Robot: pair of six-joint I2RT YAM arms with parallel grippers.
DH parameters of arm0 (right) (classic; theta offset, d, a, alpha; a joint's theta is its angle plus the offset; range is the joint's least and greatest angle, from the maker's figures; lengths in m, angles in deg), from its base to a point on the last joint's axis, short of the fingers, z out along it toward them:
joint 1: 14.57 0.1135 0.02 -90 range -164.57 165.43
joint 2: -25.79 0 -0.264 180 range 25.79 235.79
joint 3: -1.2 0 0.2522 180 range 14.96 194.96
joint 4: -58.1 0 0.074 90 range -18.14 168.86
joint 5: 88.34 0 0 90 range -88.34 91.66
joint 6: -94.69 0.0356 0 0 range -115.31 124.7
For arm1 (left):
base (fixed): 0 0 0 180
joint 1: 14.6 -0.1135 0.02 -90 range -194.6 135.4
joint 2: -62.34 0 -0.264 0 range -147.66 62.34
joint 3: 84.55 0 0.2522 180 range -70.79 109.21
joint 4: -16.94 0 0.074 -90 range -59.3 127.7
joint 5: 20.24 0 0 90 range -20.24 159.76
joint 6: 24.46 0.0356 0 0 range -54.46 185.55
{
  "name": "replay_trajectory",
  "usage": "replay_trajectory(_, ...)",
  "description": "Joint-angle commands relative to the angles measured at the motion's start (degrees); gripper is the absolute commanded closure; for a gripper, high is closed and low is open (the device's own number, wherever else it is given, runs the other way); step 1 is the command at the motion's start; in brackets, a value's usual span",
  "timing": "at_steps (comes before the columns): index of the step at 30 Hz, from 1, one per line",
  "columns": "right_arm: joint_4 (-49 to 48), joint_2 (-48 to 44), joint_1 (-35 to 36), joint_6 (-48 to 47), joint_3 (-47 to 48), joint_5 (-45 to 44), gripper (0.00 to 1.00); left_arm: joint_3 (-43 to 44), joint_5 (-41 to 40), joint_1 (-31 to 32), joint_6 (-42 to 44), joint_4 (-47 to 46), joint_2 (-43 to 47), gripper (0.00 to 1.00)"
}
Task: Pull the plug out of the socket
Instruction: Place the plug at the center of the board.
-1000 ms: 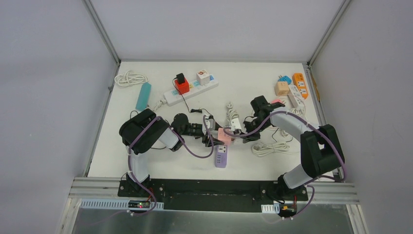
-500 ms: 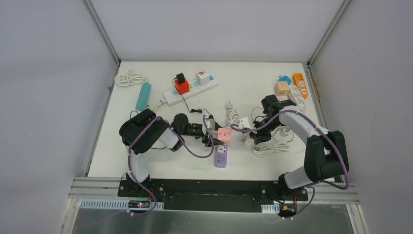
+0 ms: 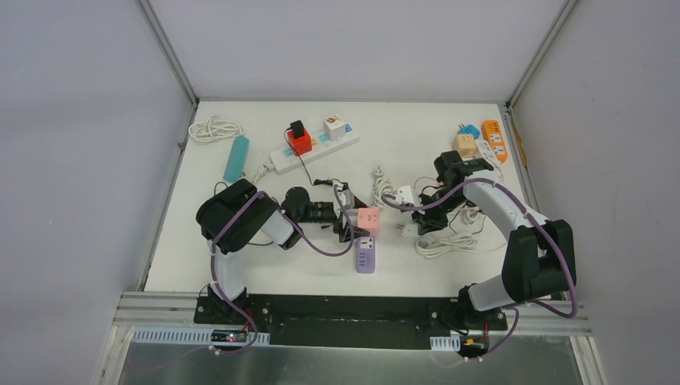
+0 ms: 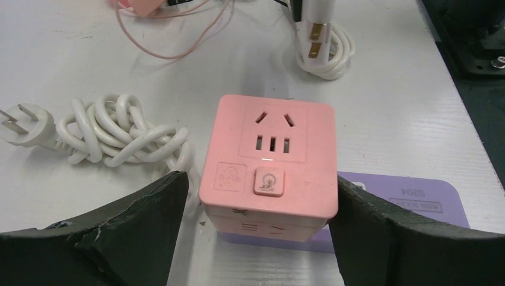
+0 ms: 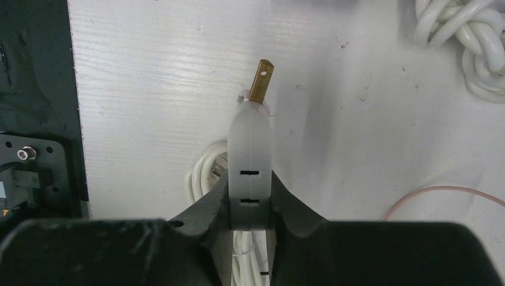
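Note:
The pink cube socket [image 3: 369,220] [image 4: 268,155] stands on top of the end of a purple power strip [image 3: 365,258] [image 4: 411,193]. Its top holes are empty. My left gripper [image 3: 355,222] [image 4: 256,185] straddles the cube and is open, with a clear gap at the left finger [image 4: 149,214] and the right finger [image 4: 381,232] close beside the cube. My right gripper [image 3: 417,215] [image 5: 250,190] is shut on the white plug [image 5: 250,161], held edge-on with a brass prong [image 5: 261,78] bare above the table. The plug is out of the socket, a short way to its right.
A coiled white cable with its own plug [image 3: 381,184] [image 4: 113,134] lies just behind the socket. Another white coil [image 3: 445,243] lies under my right arm. At the back are a white strip with red and black adapters [image 3: 314,148], a teal bar [image 3: 236,158] and orange strips [image 3: 491,140].
My right gripper has carried the white plug to the right, away from the pink socket. My left gripper's jaws have spread wider around the cube.

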Motion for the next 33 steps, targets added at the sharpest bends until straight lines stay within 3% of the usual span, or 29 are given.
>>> replay_trajectory(1, 2.37, -1.98, -0.44, 0.26, 2.68, 3.33, 1.0, -0.5, -2.87, -0.6, -0.65, -2.62, 0.57, 0.08)
replay_trajectory(3, 2.68, -2.01, -0.54, 0.33, 2.87, 3.81, 1.0, -0.51, -3.25, -0.6, -1.14, -2.59, 0.64, 0.01)
replay_trajectory(11, 3.69, -2.01, -0.51, 0.79, 3.6, 5.0, 1.0, -1.92, -5.78, -1.03, -2.36, -2.6, 3.68, 0.01)
replay_trajectory(18, 4.39, -1.85, -0.5, 1.57, 4.24, 5.91, 1.0, -3.6, -6.6, -3.02, -13.44, -2.56, 10.03, 0.01)
replay_trajectory(24, 5.27, -2.15, -0.46, 2.04, 4.83, 7.31, 1.0, -6.3, -7.0, -3.15, -16.8, -1.69, 18.07, 0.01)
replay_trajectory(28, 5.66, -2.49, -0.42, 2.53, 5.27, 8.27, 1.0, -7.97, -8.74, -3.15, -18.07, 4.88, 26.02, 0.01)
replay_trajectory(33, 6.51, -2.4, -0.39, 2.99, 5.89, 9.81, 1.0, -8.09, -12.22, -3.15, -17.32, 21.75, 37.44, 0.01)
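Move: The pink socket sits between my left hand's already loosening fingers, its middle about 2 cm to the right of my hand point and 3 cm lower. The purple strip under it runs back towards me, its middle roughly 7 cm back and 1 cm right. The bundled white cord lies about 8 cm ahead and 5 cm right. From my right hand, which still holds the white plug, the socket is some 12 cm left and 1 cm ahead; the coiled cord is 6 cm right and 4 cm back. I open my left fingers the rest of the way around the pink socket, nudging about 1 cm forward, then lift my left hand clear, some 11 cm up and 4 cm to the left, easing slightly back at the end as the fingertips tip up and swing forward about 10 degrees each. Meanwhile my right hand keeps its pinch on the white plug and creeps up about 2 cm. ##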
